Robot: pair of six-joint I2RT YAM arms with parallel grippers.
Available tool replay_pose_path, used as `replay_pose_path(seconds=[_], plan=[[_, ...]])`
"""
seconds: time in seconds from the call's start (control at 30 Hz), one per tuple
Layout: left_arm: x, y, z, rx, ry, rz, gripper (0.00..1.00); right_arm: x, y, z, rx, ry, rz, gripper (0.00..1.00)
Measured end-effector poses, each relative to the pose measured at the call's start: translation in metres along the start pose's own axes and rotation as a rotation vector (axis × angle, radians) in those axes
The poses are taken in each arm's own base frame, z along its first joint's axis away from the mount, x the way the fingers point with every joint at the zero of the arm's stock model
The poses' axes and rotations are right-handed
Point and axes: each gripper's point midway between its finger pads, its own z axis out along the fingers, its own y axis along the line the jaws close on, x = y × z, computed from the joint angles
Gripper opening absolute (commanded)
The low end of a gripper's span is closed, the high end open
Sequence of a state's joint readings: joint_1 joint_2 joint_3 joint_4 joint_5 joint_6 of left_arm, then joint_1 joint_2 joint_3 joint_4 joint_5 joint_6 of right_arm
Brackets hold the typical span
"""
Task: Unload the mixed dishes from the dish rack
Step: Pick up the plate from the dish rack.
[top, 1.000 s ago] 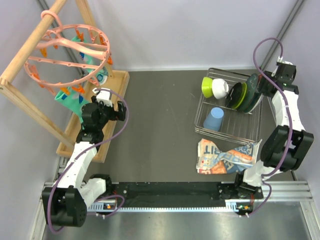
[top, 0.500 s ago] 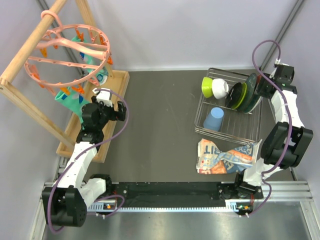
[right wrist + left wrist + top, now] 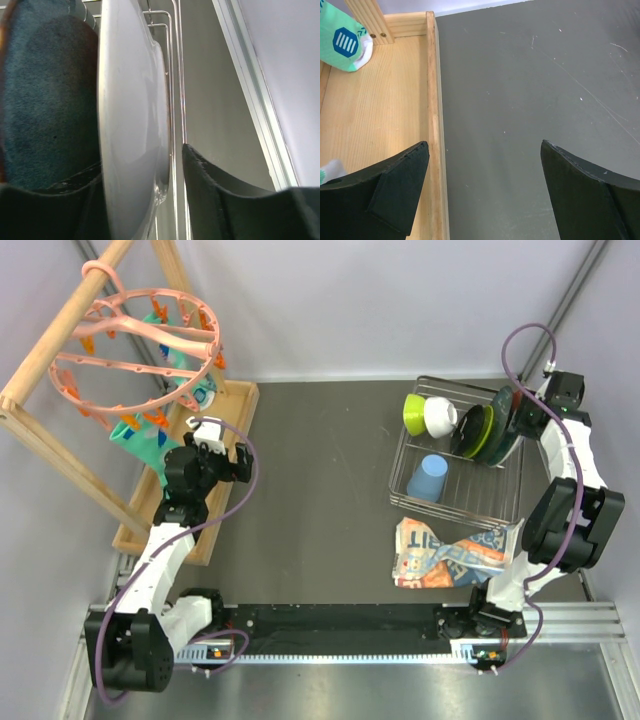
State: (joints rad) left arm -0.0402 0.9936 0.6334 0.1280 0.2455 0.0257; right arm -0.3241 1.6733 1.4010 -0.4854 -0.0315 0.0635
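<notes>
The dish rack (image 3: pixel 455 504), a silver wire basket, stands at the right of the table. It holds a lime-green bowl (image 3: pixel 414 412), a small white bowl (image 3: pixel 440 416), a light blue cup (image 3: pixel 430 478) and upright plates (image 3: pixel 492 428). My right gripper (image 3: pixel 528 412) is at the plates' right end. In the right wrist view its jaws (image 3: pixel 140 160) straddle a pale glossy plate (image 3: pixel 130 115), with a thin gap and a rack wire (image 3: pixel 173 75) by the right finger. A teal speckled plate (image 3: pixel 47 90) stands just behind. My left gripper (image 3: pixel 485 145) is open over the wooden tray's right rim, far left.
A crumpled orange-blue-white packet (image 3: pixel 450 555) lies in front of the rack. A wooden frame with a pink ring of clips (image 3: pixel 140 340) fills the back left, its wooden tray (image 3: pixel 380 110) under my left finger. A green sock (image 3: pixel 342 37) hangs there. The wall rail (image 3: pixel 250 85) is right of the rack.
The right gripper has shifted slightly toward the plates and its jaws have narrowed around the outermost plate. The left arm has not moved.
</notes>
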Motion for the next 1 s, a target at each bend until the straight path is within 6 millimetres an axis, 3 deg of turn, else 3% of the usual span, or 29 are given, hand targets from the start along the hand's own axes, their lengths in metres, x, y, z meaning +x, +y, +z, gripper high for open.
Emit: replay_pose_path(seconds=[0.13, 0.37, 0.7, 0.83, 1.0], plan=[[0.0000, -0.0001, 0.0000, 0.000, 0.000, 0.000, 0.96, 0.0000, -0.0001, -0.0001, 0.000, 0.000, -0.003, 0.41], [0.0002, -0.0001, 0.0000, 0.000, 0.000, 0.000, 0.96, -0.0002, 0.0003, -0.0002, -0.007, 0.000, -0.009, 0.26], [0.0003, -0.0001, -0.0001, 0.000, 0.000, 0.000, 0.96, -0.0009, -0.0018, -0.0004, 0.006, -0.004, -0.007, 0.13], [0.0003, -0.0001, -0.0001, 0.000, 0.000, 0.000, 0.96, -0.0010, -0.0028, -0.0005, 0.011, -0.004, -0.009, 0.00], [0.0003, -0.0002, -0.0001, 0.001, 0.000, 0.000, 0.96, -0.0008, -0.0053, -0.0015, 0.030, -0.003, -0.013, 0.00]])
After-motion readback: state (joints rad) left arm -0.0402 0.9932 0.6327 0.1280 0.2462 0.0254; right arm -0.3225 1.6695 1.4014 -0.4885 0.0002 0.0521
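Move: The white plate, rightmost in the rack, already stands between the right hand's open fingers; its middle lies about 3 cm ahead of that hand, 2 cm to its left and 6 cm down. At the same depth, the blue plate is roughly 5 cm to the hand's left, ahead by 3 cm; the green plate is about 9 cm left, level fore and aft. The white plate is some 57 cm to the idle left hand's right, 10 cm ahead and 10 cm lower. The right hand stays where it is, its fingers pointing forward and down at some 45 degrees, and closes them from about half open to a little over a quarter open, one pad in the gap beside the blue plate and the other on the white plate's outer, right side. The pads stop on the plate partway through and keep pinching it near its upper rim with plainly rising grip effort, while the hand drifts only about half a centimetre to the right and does not lift yet. ##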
